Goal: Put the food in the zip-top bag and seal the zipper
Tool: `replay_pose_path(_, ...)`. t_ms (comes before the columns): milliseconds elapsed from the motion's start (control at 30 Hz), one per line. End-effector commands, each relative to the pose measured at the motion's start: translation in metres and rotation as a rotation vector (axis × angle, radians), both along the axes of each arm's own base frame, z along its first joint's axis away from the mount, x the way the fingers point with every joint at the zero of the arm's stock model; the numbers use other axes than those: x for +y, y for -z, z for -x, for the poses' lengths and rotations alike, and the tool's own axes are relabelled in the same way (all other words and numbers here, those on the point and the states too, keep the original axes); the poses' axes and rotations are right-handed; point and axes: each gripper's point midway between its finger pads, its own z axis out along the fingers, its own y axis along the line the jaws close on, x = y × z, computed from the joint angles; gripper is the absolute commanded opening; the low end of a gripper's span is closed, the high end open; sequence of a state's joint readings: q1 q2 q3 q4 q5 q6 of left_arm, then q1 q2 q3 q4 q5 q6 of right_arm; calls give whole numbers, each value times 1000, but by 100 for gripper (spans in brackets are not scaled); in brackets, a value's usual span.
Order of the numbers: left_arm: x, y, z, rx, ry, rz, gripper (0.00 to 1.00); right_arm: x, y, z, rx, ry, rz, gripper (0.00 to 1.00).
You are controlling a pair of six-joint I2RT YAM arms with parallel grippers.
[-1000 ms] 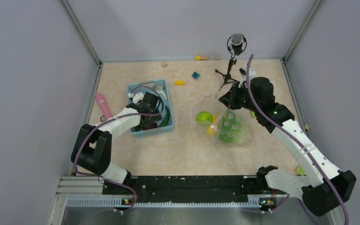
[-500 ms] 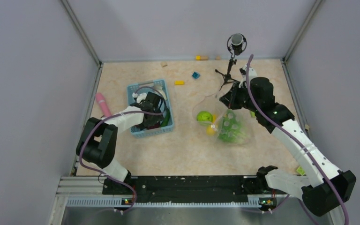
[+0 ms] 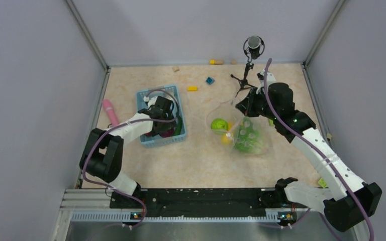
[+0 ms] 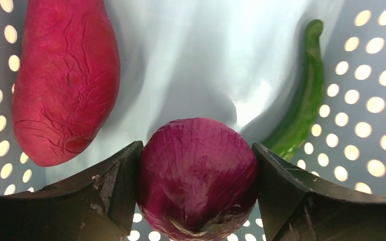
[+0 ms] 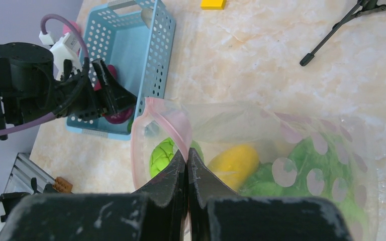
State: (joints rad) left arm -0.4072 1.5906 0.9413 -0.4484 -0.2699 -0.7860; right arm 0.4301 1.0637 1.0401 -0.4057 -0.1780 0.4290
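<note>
In the left wrist view my left gripper [image 4: 197, 187] is shut on a red-purple onion [image 4: 197, 173], both fingers pressed against its sides, low inside the light blue basket [image 4: 362, 75]. A red sweet potato [image 4: 63, 80] and a slim green vegetable [image 4: 301, 108] lie beside it. My right gripper [image 5: 187, 155] is shut on the pink zipper [image 5: 166, 113], holding the mouth of the zip-top bag [image 5: 306, 150] up and open. Inside the bag lie a small green cabbage [image 5: 162, 153], a yellow citrus [image 5: 233, 161] and green lettuce [image 5: 321, 170].
The basket [image 3: 148, 95] stands left of the bag [image 3: 254, 143]. A pink stick [image 3: 110, 111] lies by the left wall. A microphone on a tripod [image 3: 251, 50] stands behind the bag. Small blocks, yellow [image 3: 192, 89], blue [image 3: 209, 80] and tan [image 3: 216, 62], lie near the back.
My left gripper has sunk a little deeper into the basket and its jaws have come in onto the onion. The right arm and the bag have not moved.
</note>
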Motion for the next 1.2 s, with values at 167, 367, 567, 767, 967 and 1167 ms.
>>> replay_pose_path(167, -31, -111, -35, -356, 145, 166, 19, -1, -17, 1, -56, 4, -19, 0)
replay_pose_path(367, -131, -223, 12, -770, 843, 469, 18, 2, -24, 4, -63, -11, -38, 0)
replay_pose_path(567, -191, -260, 66, -948, 1199, 418, 18, 9, -34, 10, -64, -50, -83, 0)
replay_pose_path(767, -220, -272, 73, -1027, 1257, 459, 18, 26, -51, 22, -72, -149, -166, 0)
replay_pose_path(967, -241, -265, 54, -1034, 1224, 493, 12, 36, -70, 31, -91, -205, -244, 0)
replay_pose_path(1167, -248, -265, 55, -1050, 1193, 509, 18, 45, -95, 39, -120, -266, -321, 0)
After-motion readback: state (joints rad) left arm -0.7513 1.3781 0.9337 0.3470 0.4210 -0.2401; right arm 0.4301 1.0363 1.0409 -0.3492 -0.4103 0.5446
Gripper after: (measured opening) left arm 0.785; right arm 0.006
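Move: The left gripper already holds the red onion low in the blue basket. The open bag mouth lies about 23 cm to its right, 2 cm nearer the base and 14 cm higher. In the basket, the green chili is 5 cm right and 2 cm ahead of the hand, the red sweet potato 9 cm left and 5 cm ahead, both slightly lower. From the right gripper, the mouth is roughly 8 cm left, 1 cm ahead and 8 cm lower. Lift the left gripper steeply out of the basket, some 22 cm, then sweep it about 24 cm right and a little back to the bag mouth, easing slightly forward and down at the end. Swing the fingers clockwise and up to point at the bag, keeping hold of the onion. With the right, keep the rim pinched and draw it about 5 cm back, left and up, turning it slightly counter-clockwise. ##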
